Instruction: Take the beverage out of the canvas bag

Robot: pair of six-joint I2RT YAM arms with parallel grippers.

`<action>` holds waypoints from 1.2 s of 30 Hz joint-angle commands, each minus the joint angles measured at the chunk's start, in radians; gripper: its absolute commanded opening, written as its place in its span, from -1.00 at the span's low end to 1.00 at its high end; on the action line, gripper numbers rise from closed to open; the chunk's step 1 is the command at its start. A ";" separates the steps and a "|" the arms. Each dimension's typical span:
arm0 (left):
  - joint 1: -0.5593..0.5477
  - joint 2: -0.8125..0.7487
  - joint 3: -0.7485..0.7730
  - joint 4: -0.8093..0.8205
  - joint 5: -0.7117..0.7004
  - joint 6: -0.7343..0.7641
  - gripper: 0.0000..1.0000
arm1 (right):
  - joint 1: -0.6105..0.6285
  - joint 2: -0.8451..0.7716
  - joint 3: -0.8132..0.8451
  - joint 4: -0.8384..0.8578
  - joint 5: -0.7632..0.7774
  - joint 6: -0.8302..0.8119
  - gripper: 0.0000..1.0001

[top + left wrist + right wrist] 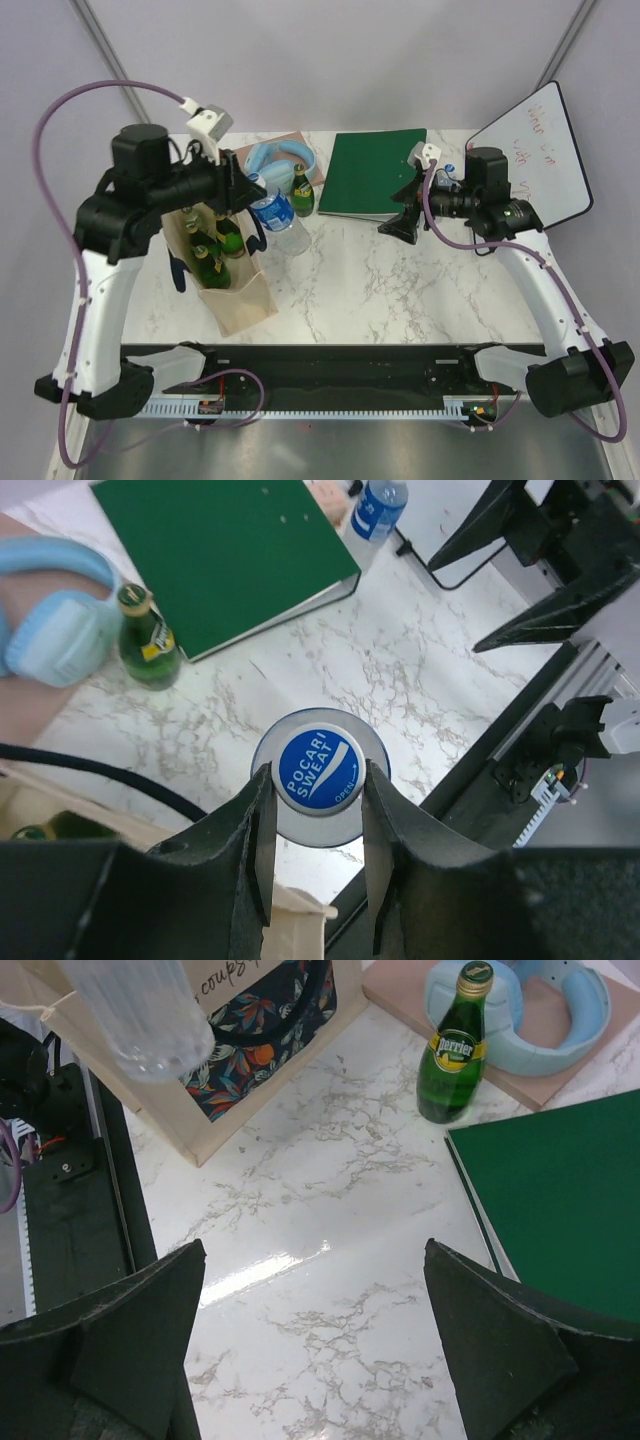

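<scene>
The beige canvas bag [240, 298] stands at the front left with several green bottles [214, 250] inside; the right wrist view shows its floral side [262, 1015]. My left gripper [247, 192] is shut on the blue cap of a clear Pocari Sweat bottle [275, 213]. It holds the bottle outside the bag, just right of its top. The left wrist view shows the fingertips [318, 780] pinching the cap [318, 770]. The bottle's clear body [140, 1010] hangs in the right wrist view. My right gripper [400, 224] is open and empty over bare marble [315, 1260].
A green Perrier bottle [302, 192] stands by blue headphones [280, 158] on a pink board. A green binder [375, 172] lies at the back centre, a whiteboard [535, 160] at the back right. A small water bottle [378, 510] stands just right of the binder.
</scene>
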 commanded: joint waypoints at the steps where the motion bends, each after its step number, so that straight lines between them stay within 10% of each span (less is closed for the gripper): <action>1: -0.083 0.045 -0.071 0.308 0.053 -0.088 -0.95 | 0.007 -0.046 -0.063 0.004 -0.060 -0.122 0.96; 18: -0.232 0.297 -0.255 0.557 -0.318 0.100 -0.95 | 0.011 -0.072 -0.181 0.021 0.098 -0.096 0.96; 36: -0.049 0.334 -0.438 0.707 -0.462 0.070 -0.95 | 0.007 -0.091 -0.220 0.071 0.132 -0.051 0.96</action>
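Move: The left hand holds the Pocari bottle by its cap; the open table spot it goes to lies about 16 cm ahead, 1 cm right and 42 below. From this hand, the Perrier bottle stands about 24 ahead and 6 right, the headphones 36 straight ahead, and the canvas bag 5 ahead and 12 left, all 30 to 40 lower. From the right hand that spot is roughly 11 ahead, 27 left, 29 below. Left hand lowers the cap-held Pocari bottle about 23 cm and 15 forward, beside the Perrier; right hand sinks 7. ##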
